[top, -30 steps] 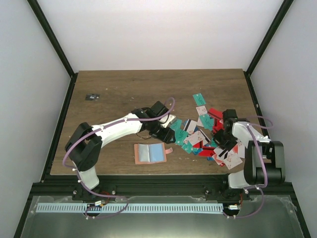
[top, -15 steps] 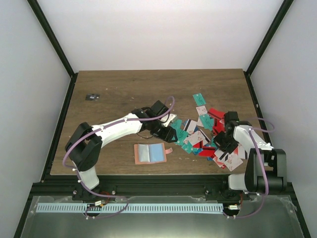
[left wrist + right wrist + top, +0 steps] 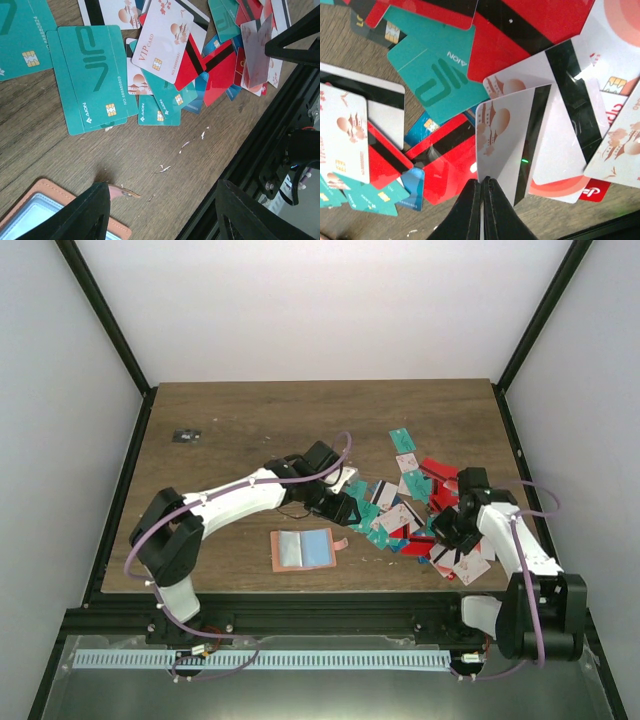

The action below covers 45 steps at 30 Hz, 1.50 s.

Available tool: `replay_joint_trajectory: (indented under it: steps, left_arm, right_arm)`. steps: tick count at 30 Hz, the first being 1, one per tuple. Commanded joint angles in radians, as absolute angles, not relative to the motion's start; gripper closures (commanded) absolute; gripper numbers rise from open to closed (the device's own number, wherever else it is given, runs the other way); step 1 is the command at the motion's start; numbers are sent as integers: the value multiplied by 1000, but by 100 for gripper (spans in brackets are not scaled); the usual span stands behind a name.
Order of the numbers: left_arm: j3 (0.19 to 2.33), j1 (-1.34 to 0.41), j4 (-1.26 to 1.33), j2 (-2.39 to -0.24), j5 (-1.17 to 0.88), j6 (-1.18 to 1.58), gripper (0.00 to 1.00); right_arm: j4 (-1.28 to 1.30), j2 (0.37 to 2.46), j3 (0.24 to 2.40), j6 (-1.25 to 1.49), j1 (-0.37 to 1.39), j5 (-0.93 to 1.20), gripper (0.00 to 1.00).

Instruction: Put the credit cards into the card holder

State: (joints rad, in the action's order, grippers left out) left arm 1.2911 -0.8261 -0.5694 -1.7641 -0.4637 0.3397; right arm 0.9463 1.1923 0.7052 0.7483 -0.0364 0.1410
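The credit cards [image 3: 405,508] lie in a loose overlapping heap at the table's right: teal, red, blue and white-pink. The card holder [image 3: 303,549] lies open and flat near the front edge, its salmon rim [image 3: 47,189] and small tab [image 3: 122,191] showing in the left wrist view. My left gripper [image 3: 345,508] [image 3: 161,189] hovers open between holder and heap, nothing between its fingers. Over the heap's right part, my right gripper [image 3: 452,531] [image 3: 483,183] is shut on the near edge of a white-pink card [image 3: 512,134] with a black stripe.
A tiny dark object [image 3: 186,436] sits at the far left of the wooden table [image 3: 250,420]. A black frame rail [image 3: 300,608] runs along the front edge, close to the holder and the heap. White walls enclose the sides and back.
My right gripper has closed its jaws on the white-pink card, and the right arm's elbow has swung outward to the right. The left arm has stayed put.
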Motion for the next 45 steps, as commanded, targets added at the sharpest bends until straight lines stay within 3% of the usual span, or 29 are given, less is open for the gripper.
replay_joint_trajectory:
  steps: [1,16,24,32,37,45]
  left_arm:
    - [1288,-825,-556,-1727,-486,347,41]
    - [1263,-818,-572,-1655,-461,367,42]
    - [1247,-724,-603,-1535,-456,393,42]
    - [1194,-553,-600,-1392,-612,407,41]
    - [1111,-445,-485,-1308,-821,472,40]
    - [1037,-334,-238,-1202,-989,651,39]
  right_arm:
    - [993,1156,718,731,-46,203,99]
    - [997,1024,713,661,-46,376,99]
    - [822,953,723,619,-46,619,99]
    - [548,943,749,650,-34,878,99]
    - [338,945,765,744,-8,1016,99]
    - [53,997,821,864,72,1151,99]
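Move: My right hand already holds a white card, pinched and hanging from its tips. The open card holder lies some 32 cm to its left, 2 cm back and 5 cm below; a red card lies about 6 cm left, 1 cm back. From my empty left hand, the held card is roughly 21 cm right, 3 cm back and 9 cm lower, the card holder 11 cm left and 5 cm back, the teal cards 3 cm right and 2 cm ahead. I carry the pinched white card up about 20 cm and some 14 cm left, a little forward too, swinging my right wrist from pointing down to pointing left at my other hand. My left hand rises slowly, then sweeps left and up faster, about 12 cm left and 15 cm up, away from the card holder, levelling about 30 degrees to face right with its fingers still open. ##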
